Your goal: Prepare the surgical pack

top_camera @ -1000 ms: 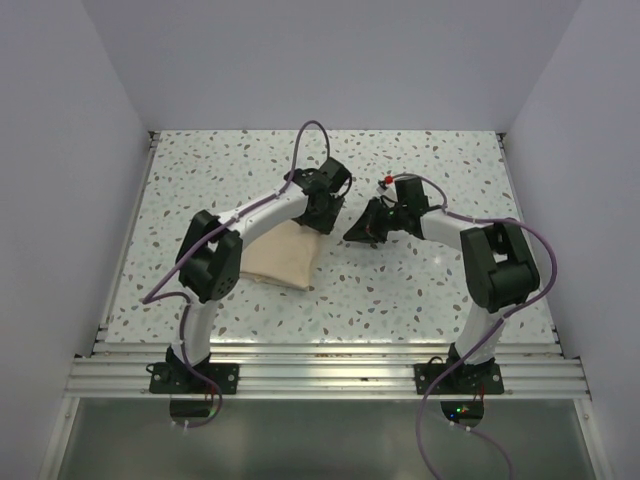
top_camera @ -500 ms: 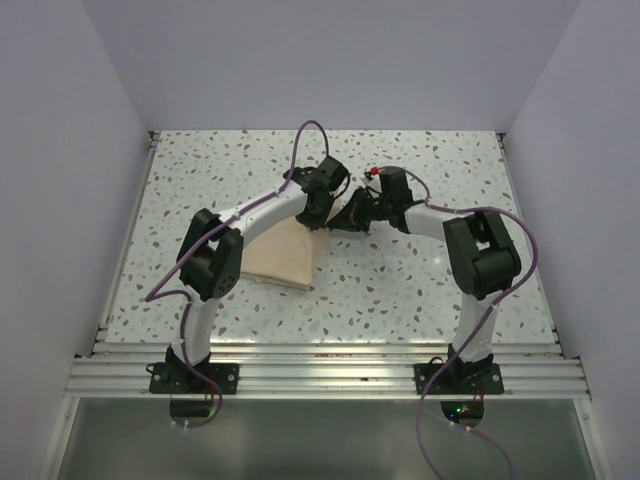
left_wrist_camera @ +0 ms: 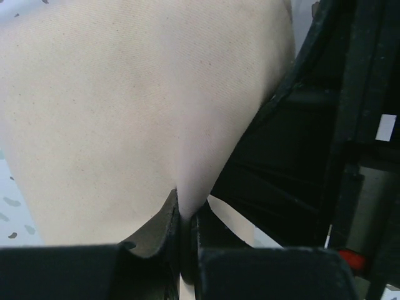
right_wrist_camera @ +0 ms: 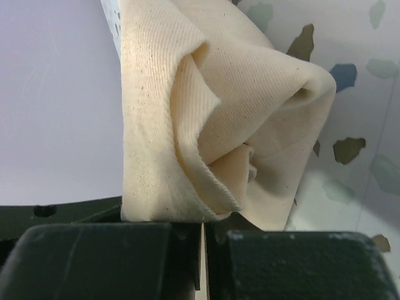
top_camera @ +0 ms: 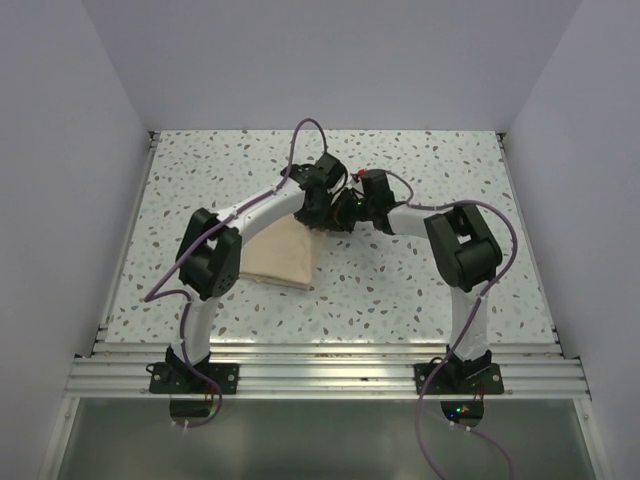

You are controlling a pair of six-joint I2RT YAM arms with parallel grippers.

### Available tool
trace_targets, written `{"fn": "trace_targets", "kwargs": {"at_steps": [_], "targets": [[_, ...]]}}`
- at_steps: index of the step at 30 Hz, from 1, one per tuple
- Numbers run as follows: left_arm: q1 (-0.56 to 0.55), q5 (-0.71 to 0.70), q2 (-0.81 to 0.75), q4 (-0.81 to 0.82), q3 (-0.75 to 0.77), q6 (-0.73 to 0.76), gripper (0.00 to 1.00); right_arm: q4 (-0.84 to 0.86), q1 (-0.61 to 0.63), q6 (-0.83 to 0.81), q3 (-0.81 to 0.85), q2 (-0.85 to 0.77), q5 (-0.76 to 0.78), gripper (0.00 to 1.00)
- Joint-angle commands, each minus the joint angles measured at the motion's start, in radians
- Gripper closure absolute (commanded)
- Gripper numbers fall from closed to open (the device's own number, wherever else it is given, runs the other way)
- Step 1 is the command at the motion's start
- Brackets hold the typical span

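Observation:
The surgical pack's tan fabric sheet [top_camera: 278, 256] lies folded on the speckled table, partly under the left arm. Its far right corner is lifted where both grippers meet. My left gripper [top_camera: 320, 214] is shut on a fold of the sheet; in the left wrist view the fabric [left_wrist_camera: 125, 106] fills the frame and narrows into the pinched jaws of the left gripper [left_wrist_camera: 186, 219]. My right gripper [top_camera: 342, 211] sits right beside it, shut on nothing, its closed tips against a bunched, rolled edge of the fabric [right_wrist_camera: 219, 112].
The right arm's black body [left_wrist_camera: 312, 156] crowds the left wrist view at close range. The speckled tabletop [top_camera: 420, 290] is ringed by plain walls, with a metal rail [top_camera: 320, 372] along the near edge.
The right gripper has swung left across the table to meet the left gripper at the sheet's corner. The left gripper has shut on the fabric.

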Motion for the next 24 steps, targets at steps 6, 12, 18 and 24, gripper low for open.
{"fn": "trace_targets", "kwargs": {"at_steps": [6, 12, 18, 24], "targets": [[-0.032, 0.081, -0.059, 0.005, 0.048, 0.02, 1.0, 0.078, 0.092, 0.108, 0.128, 0.104, 0.189, 1.0], [-0.042, 0.107, -0.051, 0.015, 0.039, 0.023, 1.0, 0.066, 0.118, 0.127, 0.208, 0.19, 0.178, 1.0], [-0.041, 0.081, -0.057, 0.009, 0.044, 0.015, 0.57, 0.088, 0.108, 0.13, 0.187, 0.19, 0.108, 1.0], [-0.012, 0.044, -0.158, 0.007, -0.002, -0.015, 0.43, -0.148, 0.013, -0.088, 0.16, 0.051, 0.057, 1.0]]}}
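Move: My left fingers are already shut on the fold along the wrapped pack's right edge. That fold is about 4 cm to the left of my right hand and 2 cm nearer me, at much the same height. The loose flap end is at my closed right fingertips, roughly 4 cm right and 2 cm ahead of my left hand. The pack's middle lies some 10 cm left, 7 cm back and 3 cm below my right hand. With my right fingers kept shut, I drive the loose flap end in under the fold, about 5 cm left with some 3 cm forward and 2 cm down, then ease back right about 1 cm. My left hand keeps its pinch, shifting some 2 cm left as it is pushed along, then opens to about half, lets go of the fold, and goes back right while rising 2 cm. ##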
